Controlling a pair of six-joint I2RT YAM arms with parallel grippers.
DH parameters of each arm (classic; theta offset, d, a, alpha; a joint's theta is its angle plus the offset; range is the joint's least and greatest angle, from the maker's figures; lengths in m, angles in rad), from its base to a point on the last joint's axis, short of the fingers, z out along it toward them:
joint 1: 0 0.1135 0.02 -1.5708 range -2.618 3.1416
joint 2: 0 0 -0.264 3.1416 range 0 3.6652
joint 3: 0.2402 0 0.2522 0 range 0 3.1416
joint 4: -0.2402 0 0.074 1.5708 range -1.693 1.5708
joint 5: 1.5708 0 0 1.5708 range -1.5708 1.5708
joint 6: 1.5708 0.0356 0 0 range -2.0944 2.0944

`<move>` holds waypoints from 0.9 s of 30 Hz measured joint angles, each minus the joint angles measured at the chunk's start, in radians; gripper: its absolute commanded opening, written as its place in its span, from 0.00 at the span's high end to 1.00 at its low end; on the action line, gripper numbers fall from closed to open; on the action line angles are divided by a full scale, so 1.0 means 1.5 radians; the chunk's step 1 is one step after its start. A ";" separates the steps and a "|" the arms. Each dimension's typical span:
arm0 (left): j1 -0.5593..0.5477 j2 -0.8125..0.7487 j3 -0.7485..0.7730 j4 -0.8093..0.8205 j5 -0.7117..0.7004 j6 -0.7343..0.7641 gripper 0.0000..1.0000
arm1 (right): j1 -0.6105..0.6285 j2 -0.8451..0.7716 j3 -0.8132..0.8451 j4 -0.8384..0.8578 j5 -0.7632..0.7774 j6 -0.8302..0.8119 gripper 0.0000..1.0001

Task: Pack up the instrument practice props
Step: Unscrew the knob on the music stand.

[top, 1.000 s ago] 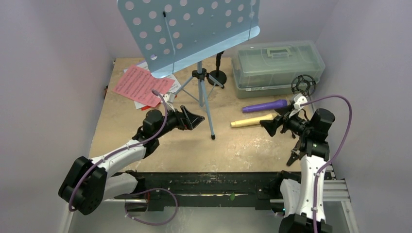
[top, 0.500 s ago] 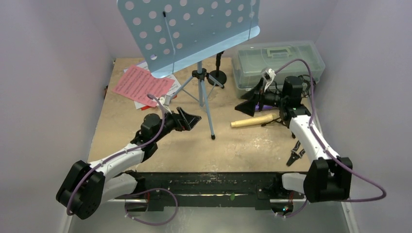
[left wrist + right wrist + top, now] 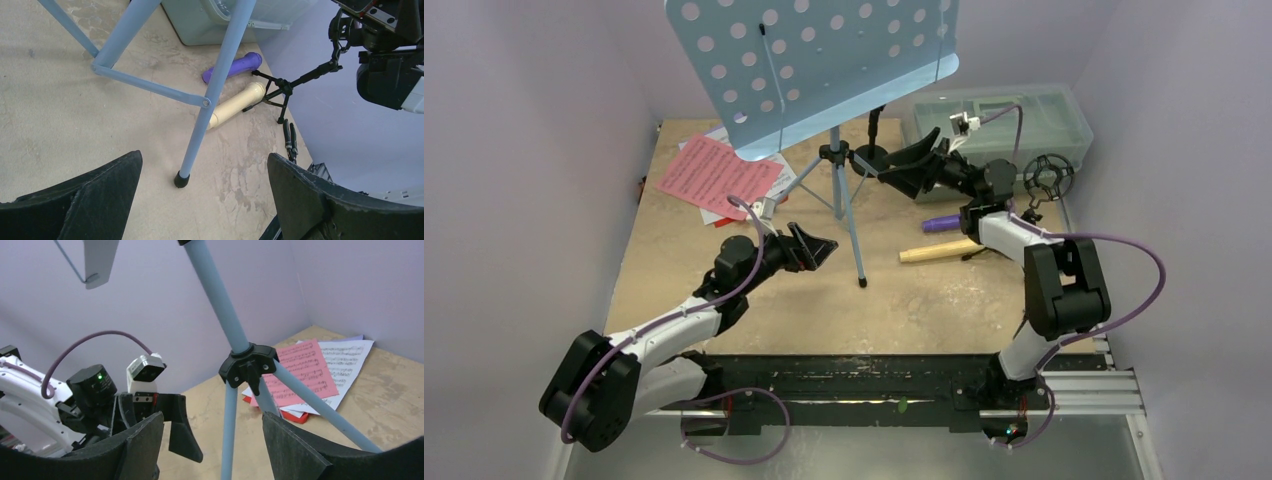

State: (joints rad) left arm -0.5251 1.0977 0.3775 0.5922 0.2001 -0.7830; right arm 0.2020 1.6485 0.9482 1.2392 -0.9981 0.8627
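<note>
The light-blue perforated music rest (image 3: 814,60) stands on its tripod (image 3: 834,155) at the table's back. My right gripper (image 3: 899,165) is open just right of the tripod hub (image 3: 247,362). One tripod leg (image 3: 227,440) runs beyond its jaws (image 3: 212,420) untouched. My left gripper (image 3: 819,245) is open beside the near leg's foot (image 3: 181,179), holding nothing (image 3: 203,165). The purple microphone (image 3: 944,222) and cream microphone (image 3: 934,252) lie on the table right of the tripod. Pink and white sheet music (image 3: 719,175) lies on the red folder (image 3: 295,416) at back left.
A translucent grey-green box (image 3: 1034,110) stands at back right. A black round-based mic holder (image 3: 871,155) stands behind the tripod, and another holder (image 3: 1049,178) by the right wall. Small black pliers (image 3: 290,142) lie near the right front edge. Walls close in left and right.
My right arm swung from beside the microphones back and left to the tripod hub, and its jaws narrowed a little. The left gripper barely moved.
</note>
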 measured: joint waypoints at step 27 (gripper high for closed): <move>0.000 0.007 0.000 0.002 0.000 0.000 0.05 | 0.076 0.087 0.150 -0.244 0.107 -0.159 0.53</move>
State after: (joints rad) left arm -0.5251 1.1088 0.3775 0.5949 0.2001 -0.7830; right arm 0.3153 1.7790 1.1725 0.8734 -0.8375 0.6239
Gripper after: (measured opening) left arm 0.954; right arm 0.518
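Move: The knob on the music stand's post lies roughly 10 cm left of the right hand, 6 cm ahead and some 2 cm lower. The black mic stand's round base is about 17 cm ahead and 5 cm left of that hand, on the table some 30 cm below; the purple microphone lies down there too, about 17 cm to its right and 3 cm ahead. From the left hand the knob is some 11 cm ahead, 7 cm right and 12 cm higher. Closing in on the knob, the right hand travels forward and left about 7 cm in all; it rises a little, then dips some 3 cm to come into line with the knob. Its fingers, pointing left, draw together to about half open and tip slightly down, with a small clockwise turn. They end a few centimetres short, the knob still ungripped ahead of them. ##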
